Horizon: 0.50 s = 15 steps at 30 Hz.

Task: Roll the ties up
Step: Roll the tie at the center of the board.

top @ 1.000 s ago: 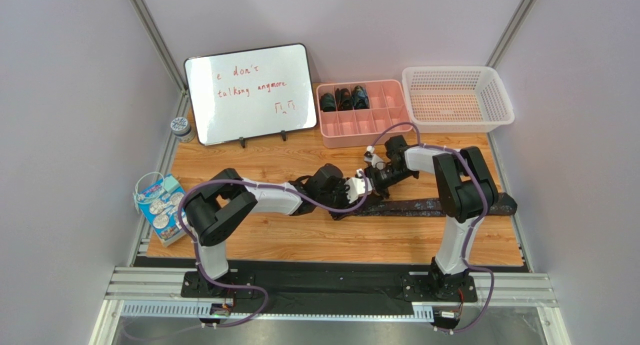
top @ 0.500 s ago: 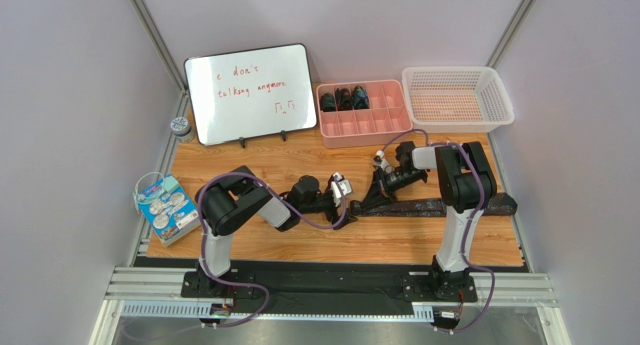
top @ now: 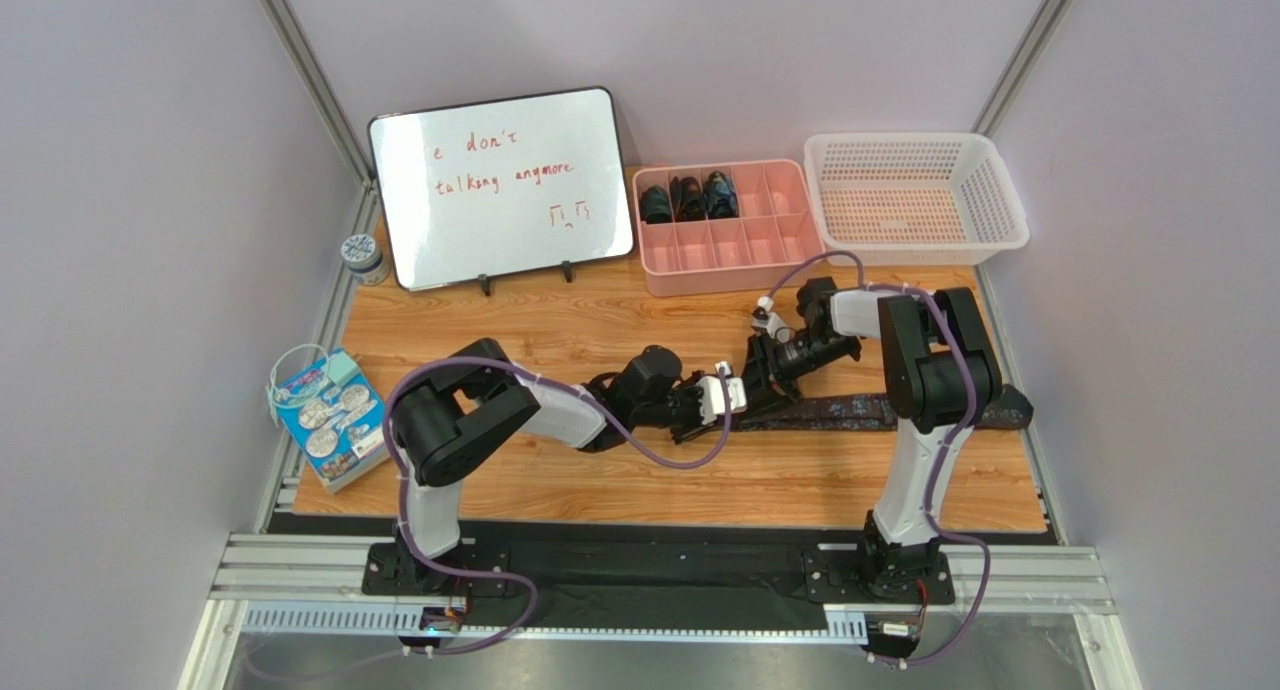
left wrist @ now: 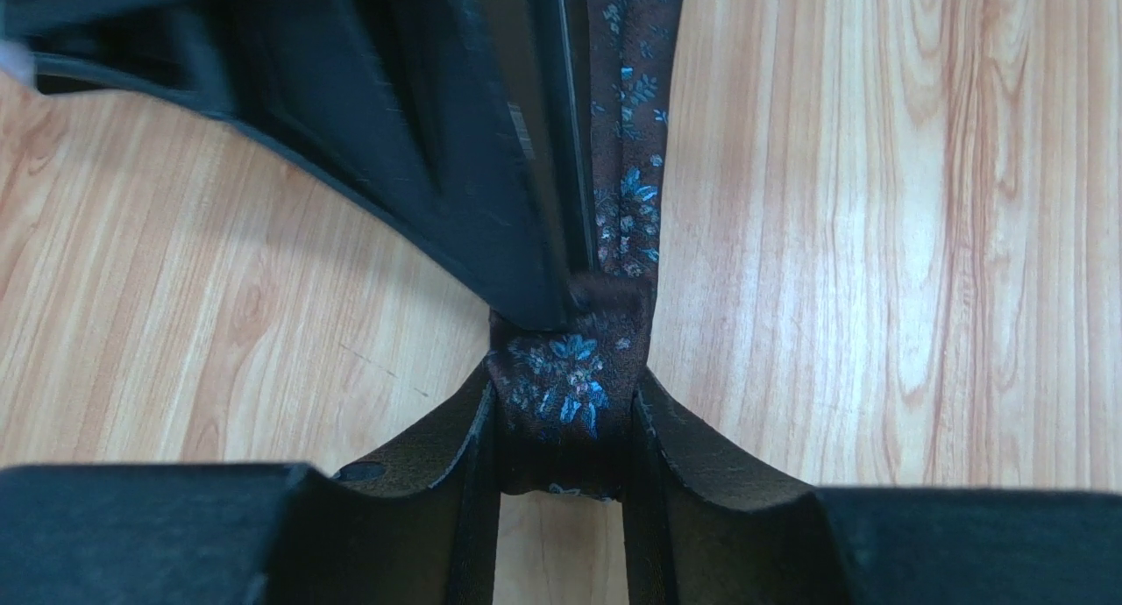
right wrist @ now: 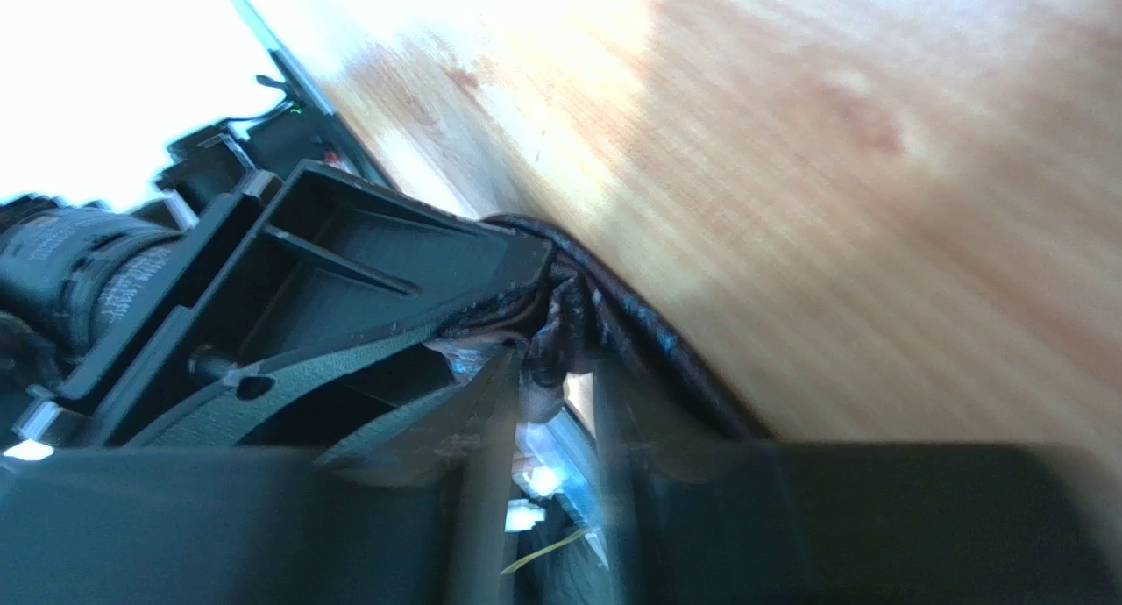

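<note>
A dark tie (top: 887,410) with small blue flowers lies along the wooden table, its left end folded into a short roll. My left gripper (top: 732,395) is shut on that rolled end (left wrist: 569,375), one finger pressing each side. In the left wrist view my left gripper (left wrist: 566,414) meets a finger (left wrist: 501,171) of the right gripper from above. My right gripper (top: 756,378) sits just beyond the roll. In the blurred right wrist view my right gripper (right wrist: 556,362) has its jaws slightly parted, with tie fabric (right wrist: 659,342) at the tips. Three rolled ties (top: 688,198) sit in the pink organizer.
A pink compartment organizer (top: 751,245) and a white basket (top: 914,195) stand at the back right. A whiteboard (top: 501,188) leans at the back left, with a small jar (top: 361,252) beside it. A colourful box (top: 323,417) sits at the left edge.
My left gripper drew back left, then returned right and closed on the tie's rolled end. The right gripper's jaws have parted from shut.
</note>
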Each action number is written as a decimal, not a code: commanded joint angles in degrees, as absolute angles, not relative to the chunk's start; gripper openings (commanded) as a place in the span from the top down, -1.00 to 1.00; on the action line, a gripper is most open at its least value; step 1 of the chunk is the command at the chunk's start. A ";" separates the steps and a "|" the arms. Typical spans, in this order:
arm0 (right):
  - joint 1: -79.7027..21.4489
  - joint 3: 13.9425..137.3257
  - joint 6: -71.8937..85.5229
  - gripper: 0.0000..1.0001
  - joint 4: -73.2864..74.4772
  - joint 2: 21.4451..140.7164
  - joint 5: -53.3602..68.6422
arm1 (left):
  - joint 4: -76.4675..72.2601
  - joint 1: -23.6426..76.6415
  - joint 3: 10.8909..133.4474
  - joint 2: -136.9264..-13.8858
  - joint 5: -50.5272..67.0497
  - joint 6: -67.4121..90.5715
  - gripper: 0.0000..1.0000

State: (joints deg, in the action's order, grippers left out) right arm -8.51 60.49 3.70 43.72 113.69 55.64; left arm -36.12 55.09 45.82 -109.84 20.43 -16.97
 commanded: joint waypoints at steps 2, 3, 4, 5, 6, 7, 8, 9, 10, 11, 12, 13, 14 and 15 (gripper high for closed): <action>-7.82 62.76 1.85 0.12 44.20 105.65 50.54 | -7.66 55.46 49.83 -110.04 16.96 -22.33 0.74; -7.74 62.41 1.67 0.02 44.38 104.86 50.62 | -4.86 55.46 50.62 -110.30 16.44 -22.06 0.75; -7.82 61.45 1.76 -0.03 44.47 103.46 50.89 | -3.62 55.46 52.10 -110.82 16.26 -21.89 0.75; -7.91 60.83 2.02 -0.04 44.04 102.93 50.98 | -2.65 55.46 52.73 -111.00 16.09 -21.54 0.76; -7.91 60.21 3.07 -0.09 43.51 102.48 51.15 | -0.81 55.46 53.34 -111.35 15.91 -20.84 0.75; -8.35 58.81 3.42 -0.09 41.77 102.13 51.67 | -0.27 55.46 54.31 -111.79 16.00 -20.74 0.75; -8.78 58.54 3.86 -0.09 41.14 102.22 51.68 | -0.26 55.46 54.75 -112.06 16.17 -20.66 0.75; -9.31 58.19 3.95 -0.08 40.78 102.48 51.68 | 1.82 55.46 55.10 -112.32 16.08 -19.70 0.74; -10.27 58.01 4.39 -0.08 39.91 102.74 52.11 | 2.45 55.55 56.15 -112.85 16.17 -19.69 0.74; -10.81 57.66 4.57 -0.07 39.47 103.27 51.86 | 3.07 55.46 56.42 -113.03 16.17 -19.51 0.73; -11.25 57.57 4.57 -0.04 39.29 103.53 51.25 | 3.69 55.46 56.69 -113.20 15.74 -19.16 0.72; -12.12 57.57 4.14 -0.01 39.29 103.88 49.67 | 4.13 55.37 57.12 -113.38 15.91 -18.73 0.72; -12.30 57.39 3.96 0.01 39.29 104.32 49.05 | 4.48 55.37 57.22 -113.29 15.91 -18.72 0.72; -12.30 57.39 3.96 0.04 39.11 104.59 48.43 | 4.66 55.37 57.13 -113.20 15.91 -18.72 0.71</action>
State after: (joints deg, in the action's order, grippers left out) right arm -10.85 57.89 3.79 41.54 103.57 50.96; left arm -9.32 55.46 58.57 -109.58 18.90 -19.35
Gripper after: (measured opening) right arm 0.504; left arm 0.372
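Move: The rolled part of the tie is already gripped edge to edge between the left fingers, right at that hand's point. From the right hand it lies roughly 2 cm to the left, level fore and aft and about 1 cm lower. The unrolled strip runs off to the right, its middle about 18 cm to the right of the right hand and 2 cm below. The pink organiser stands some 22 cm ahead of that hand and 5 cm to its left. Up by about 3 cm and a little forward the right hand lifts away from the folded tie, its fingers spreading on to about half open as it rolls some 10 degrees; then it comes back and sinks about 1 cm over the roll. The left hand stays in place, keeps its hold on the roll's edges and tips its fingers about 12 degrees further down. ##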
